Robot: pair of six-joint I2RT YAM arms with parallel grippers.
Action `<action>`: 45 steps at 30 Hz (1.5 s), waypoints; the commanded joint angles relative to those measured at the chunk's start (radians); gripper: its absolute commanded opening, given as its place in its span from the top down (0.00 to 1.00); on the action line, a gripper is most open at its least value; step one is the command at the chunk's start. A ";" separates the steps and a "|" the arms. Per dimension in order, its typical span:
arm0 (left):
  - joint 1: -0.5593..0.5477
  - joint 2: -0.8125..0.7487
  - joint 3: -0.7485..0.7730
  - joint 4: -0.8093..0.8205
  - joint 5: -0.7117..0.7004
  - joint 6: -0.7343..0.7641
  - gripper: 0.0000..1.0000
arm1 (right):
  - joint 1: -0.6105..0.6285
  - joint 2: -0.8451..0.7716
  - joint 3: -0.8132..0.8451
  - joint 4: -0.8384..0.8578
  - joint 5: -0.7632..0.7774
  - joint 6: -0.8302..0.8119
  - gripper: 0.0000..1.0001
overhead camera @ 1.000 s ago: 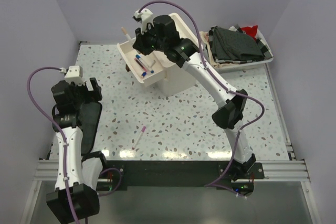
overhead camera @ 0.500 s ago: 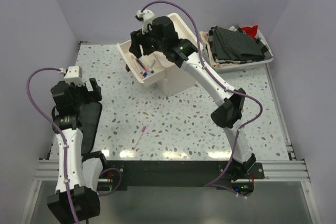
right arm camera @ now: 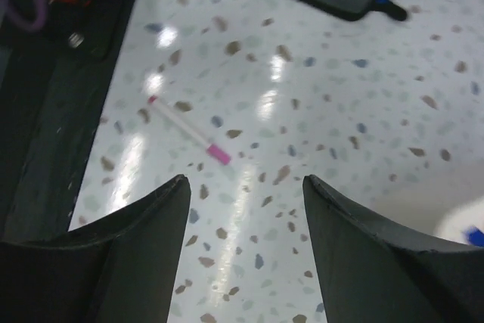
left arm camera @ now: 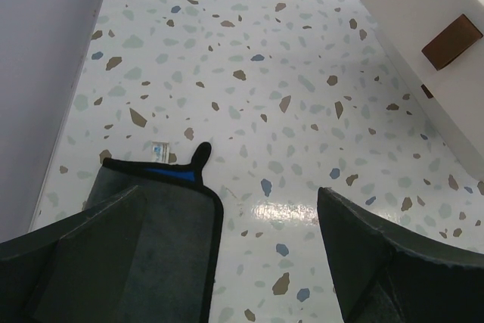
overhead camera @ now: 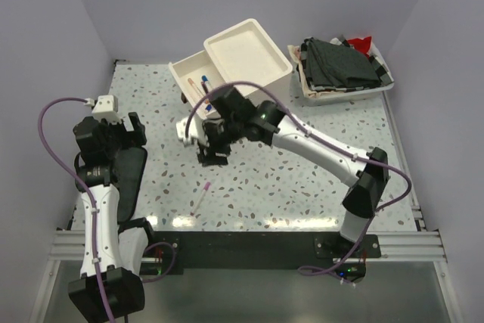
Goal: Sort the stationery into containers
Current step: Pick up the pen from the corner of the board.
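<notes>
A pink-capped white pen (overhead camera: pixel 200 199) lies on the speckled table near the front edge. In the right wrist view the same pen (right arm camera: pixel 187 131) lies just ahead of my right gripper (right arm camera: pixel 246 187), which is open and empty. From above, the right gripper (overhead camera: pixel 209 153) hovers over the table a short way behind the pen. The cream-white cabinet (overhead camera: pixel 261 81) stands at the back with one drawer (overhead camera: pixel 180 77) pulled out and pens (overhead camera: pixel 203 82) lying in it. My left gripper (overhead camera: pixel 113 132) is open and empty at the left; it (left arm camera: pixel 231 202) looks down at bare table.
A dark flat pouch (overhead camera: pixel 130 175) lies under the left arm, and its blue-trimmed edge (left arm camera: pixel 162 221) fills the left wrist view's lower left. A brown drawer handle (left arm camera: pixel 451 41) shows on the cabinet front. A white tray of dark cloths (overhead camera: pixel 342 67) sits at the back right.
My right arm has swung from over the open drawer down to above the table near the pink pen, and its jaws have opened. The left arm has not moved.
</notes>
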 commanded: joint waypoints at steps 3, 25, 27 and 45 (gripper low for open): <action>0.013 -0.006 0.001 0.041 -0.002 -0.009 0.00 | 0.107 0.007 -0.219 -0.127 0.112 -0.554 0.44; 0.014 -0.019 -0.024 0.036 -0.007 -0.004 0.00 | 0.155 0.368 -0.025 -0.117 0.211 -0.604 0.51; 0.014 -0.018 -0.024 0.033 -0.009 -0.003 0.00 | 0.156 0.405 0.009 -0.140 0.213 -0.598 0.51; 0.014 -0.019 -0.035 0.035 -0.013 -0.003 0.00 | 0.156 0.521 0.057 -0.318 0.207 -0.600 0.98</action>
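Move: The last pen lies on the tabletop with its middle some 23 cm below the right hand, about 6 cm back and 3 cm to its left, its pink cap at the far end. The open drawer is roughly 25 cm ahead of the right hand, 3 cm left and 10 cm below; the dark pouch lies about 24 cm left of that hand and 2 cm back. From the left hand, the pen is roughly 14 cm back, 20 cm to the right and 20 cm below. The pen is pinched at its pink cap by the right fingertips. To get there the right hand first swings back about 6 cm while starting down, then plunges, easing forward again by some 4 cm, for a drop of about 23 cm; its wrist turns counter-clockwise some 30 degrees and tips the fingers steeply downward. The part-open fingers narrow slightly on the way and close only once low over the cap. ##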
